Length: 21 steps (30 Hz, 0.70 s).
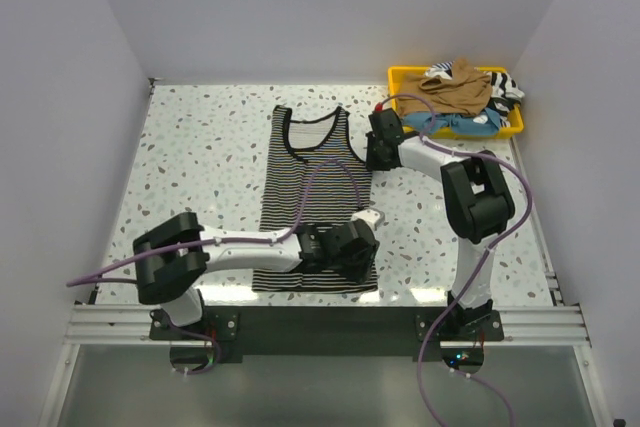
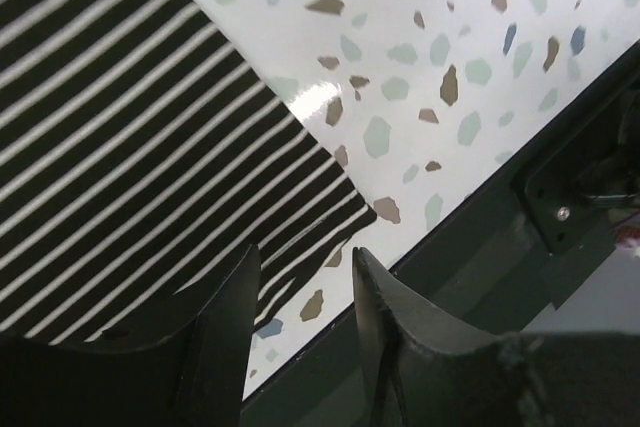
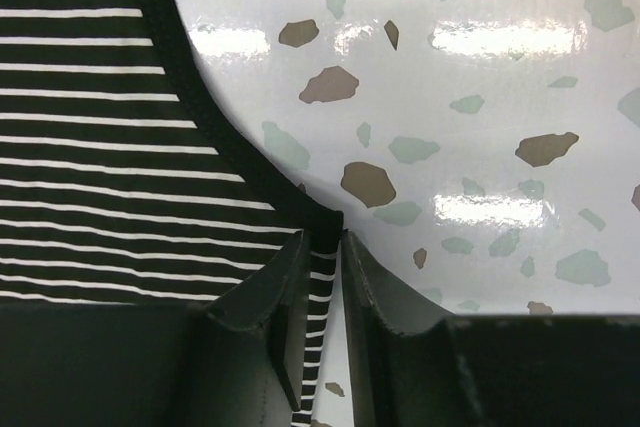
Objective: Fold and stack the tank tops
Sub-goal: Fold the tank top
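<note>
A black-and-white striped tank top (image 1: 310, 187) lies spread flat in the middle of the table, neck toward the back. My left gripper (image 1: 354, 255) sits low at its near right hem corner. In the left wrist view that gripper (image 2: 305, 265) has its jaws apart, with the corner of the striped cloth (image 2: 120, 147) reaching into the gap. My right gripper (image 1: 378, 153) is at the top's right armhole. In the right wrist view it (image 3: 340, 243) is pinched on a raised strip of the striped edge (image 3: 100, 147) below the black armhole binding.
A yellow tray (image 1: 400, 75) at the back right holds a tan-brown top (image 1: 455, 87), a light blue one (image 1: 470, 123) and a striped one (image 1: 506, 85) in a heap. The table's near edge and the black frame rail (image 2: 520, 247) run just beyond the left gripper.
</note>
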### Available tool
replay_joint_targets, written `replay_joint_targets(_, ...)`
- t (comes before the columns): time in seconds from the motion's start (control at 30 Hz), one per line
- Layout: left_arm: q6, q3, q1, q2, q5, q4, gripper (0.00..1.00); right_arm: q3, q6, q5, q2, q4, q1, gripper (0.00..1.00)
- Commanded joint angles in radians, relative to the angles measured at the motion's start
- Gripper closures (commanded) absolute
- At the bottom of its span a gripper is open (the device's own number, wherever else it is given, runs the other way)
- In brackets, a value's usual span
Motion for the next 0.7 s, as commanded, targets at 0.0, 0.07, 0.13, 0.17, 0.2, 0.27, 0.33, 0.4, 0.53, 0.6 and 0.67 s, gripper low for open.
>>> replay_joint_targets(0.0,-0.006,0.084,-0.065,0.073,-0.053,0.003,0.53,0.007,0.001,0.019,0.009,0.032,-0.004,0.78)
replay_joint_targets(0.07,-0.006,0.101,-0.084,0.097,-0.081,-0.008,0.52,-0.002,0.004,0.019,0.01,0.039,-0.004,0.85)
replay_joint_targets(0.13,-0.013,0.105,-0.098,0.122,-0.079,0.007,0.52,-0.013,0.005,0.024,0.007,0.048,-0.004,0.9)
replay_joint_targets(0.17,-0.013,0.117,-0.102,0.14,-0.078,0.007,0.52,-0.017,0.004,0.025,0.004,0.051,-0.005,0.92)
replay_joint_targets(0.2,-0.016,0.125,-0.116,0.148,-0.085,0.005,0.52,-0.02,0.004,0.028,0.004,0.054,-0.007,0.92)
replay_joint_targets(0.27,-0.019,0.159,-0.13,0.18,-0.127,-0.017,0.51,-0.025,0.002,0.025,0.0,0.058,-0.007,0.94)
replay_joint_targets(0.33,-0.019,0.183,-0.148,0.199,-0.16,-0.043,0.5,-0.028,0.002,0.024,-0.003,0.055,-0.007,0.95)
replay_joint_targets(0.4,-0.014,0.214,-0.16,0.223,-0.191,-0.053,0.5,-0.031,0.005,0.019,-0.005,0.06,-0.007,0.96)
replay_joint_targets(0.53,-0.02,0.266,-0.177,0.263,-0.251,-0.116,0.5,-0.033,0.004,0.016,-0.005,0.06,-0.007,0.97)
replay_joint_targets(0.6,-0.032,0.274,-0.182,0.283,-0.269,-0.133,0.53,-0.031,0.004,0.015,-0.002,0.062,-0.007,0.98)
replay_joint_targets(0.67,-0.036,0.277,-0.185,0.298,-0.288,-0.14,0.57,-0.034,0.004,0.013,-0.002,0.062,-0.007,0.98)
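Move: The hem's right corner lies about 5 cm to the left hand's right, 3 cm back and 5 cm below; the hem's left corner is some 30 cm to the left of that corner. The right armpit corner is about 30 cm ahead of the left hand and 4 cm right, already between the right fingertips, roughly 1 cm below their point. From the right hand, the right strap top is 13 cm ahead and 7 cm left. Bring the left gripper to the right and down, about 5 cm across and 4 cm lower, drawing back some 3 cm early on, until its still half-open fingers straddle the hem's right corner; tilt the wrist about 10 degrees on the way. Meanwhile hold the right hand in place and close its fingers nearly shut, pinching the armpit corner. ##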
